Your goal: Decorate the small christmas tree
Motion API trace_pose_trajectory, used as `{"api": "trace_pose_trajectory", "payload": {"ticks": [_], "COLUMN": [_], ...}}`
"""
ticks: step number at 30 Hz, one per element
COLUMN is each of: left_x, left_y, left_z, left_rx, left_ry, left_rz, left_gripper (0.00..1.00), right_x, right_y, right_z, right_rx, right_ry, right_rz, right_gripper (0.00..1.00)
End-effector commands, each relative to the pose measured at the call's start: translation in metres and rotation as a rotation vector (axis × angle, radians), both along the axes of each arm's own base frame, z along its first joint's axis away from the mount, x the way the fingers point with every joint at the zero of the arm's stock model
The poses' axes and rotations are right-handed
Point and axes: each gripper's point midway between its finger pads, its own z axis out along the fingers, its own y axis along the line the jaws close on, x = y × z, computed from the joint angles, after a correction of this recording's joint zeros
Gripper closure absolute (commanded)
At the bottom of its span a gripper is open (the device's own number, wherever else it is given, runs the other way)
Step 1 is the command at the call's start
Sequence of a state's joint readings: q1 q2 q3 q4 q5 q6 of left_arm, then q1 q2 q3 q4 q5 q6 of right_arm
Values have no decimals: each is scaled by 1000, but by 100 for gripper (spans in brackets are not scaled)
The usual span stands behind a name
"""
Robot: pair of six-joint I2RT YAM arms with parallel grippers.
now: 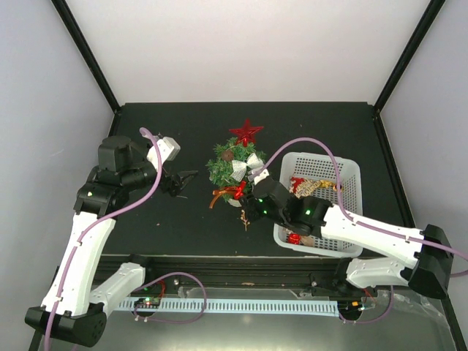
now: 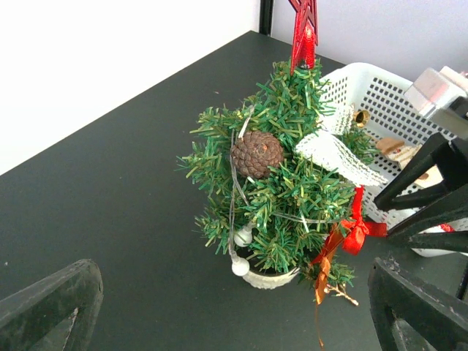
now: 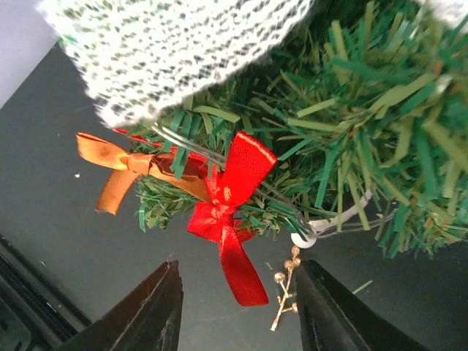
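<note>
The small christmas tree (image 1: 232, 165) stands mid-table in its cream pot (image 2: 274, 277). It carries a red star (image 1: 246, 132), a pine cone (image 2: 257, 153), a white lace bow (image 2: 338, 154), a red bow (image 3: 227, 212), an orange bow (image 3: 123, 172) and a wire of white beads. My left gripper (image 1: 183, 181) is open and empty, left of the tree and apart from it (image 2: 234, 325). My right gripper (image 1: 247, 207) is open just below the tree's near side. The red bow's tail hangs between its fingers (image 3: 238, 311). A gold berry sprig (image 3: 285, 291) lies on the table by its right finger.
The white lattice basket (image 1: 345, 170) with red and gold ornaments stands right of the tree, and my right arm reaches across its middle. It also shows in the left wrist view (image 2: 380, 91). The table is black, with white walls behind.
</note>
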State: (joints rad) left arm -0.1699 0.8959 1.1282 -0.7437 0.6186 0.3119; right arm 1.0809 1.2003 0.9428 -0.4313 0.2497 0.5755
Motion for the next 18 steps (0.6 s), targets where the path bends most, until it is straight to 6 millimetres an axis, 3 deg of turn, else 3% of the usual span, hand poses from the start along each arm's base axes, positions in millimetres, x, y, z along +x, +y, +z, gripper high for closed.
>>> {"api": "trace_pose_trajectory", "payload": {"ticks": [1,7,15,18], "left_x": [-2,-2,-1,-1], "left_y": [0,0,0,0], "left_z": [5,5,4,4], "left_rx": [-15,-13,-11,-13], "left_ry": [-17,-19,-16,-16], "left_rz": [-5,-5,-7,-7], "left_gripper": [1,1,1,1], "right_x": [5,6,9,10], "right_y": [6,12,10,7], "right_z": [-5,-13,-14,-10], "right_rx": [13,5,1,4], "right_ry": [4,15,8,-2], "right_rz": [-5,7,-3,-12], "right_gripper": [55,59,94,99]}}
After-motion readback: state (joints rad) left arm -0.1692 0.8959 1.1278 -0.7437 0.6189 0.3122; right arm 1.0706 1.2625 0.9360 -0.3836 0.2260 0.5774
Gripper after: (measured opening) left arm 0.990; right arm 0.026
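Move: The red bow on the tree's near side sits just off the right fingertips, about 2 cm ahead and 2 cm to the left, 1 cm lower. The orange bow hangs some 4 cm to the left of it, and the white bow about 3 cm farther out and 7 cm above it. From the left hand the red bow lies roughly 15 cm to the right, 3 cm ahead and 13 cm below. The right hand sinks about 1.5 cm, easing 1 cm left, and shuts its half-open fingers on the red bow's tail. ##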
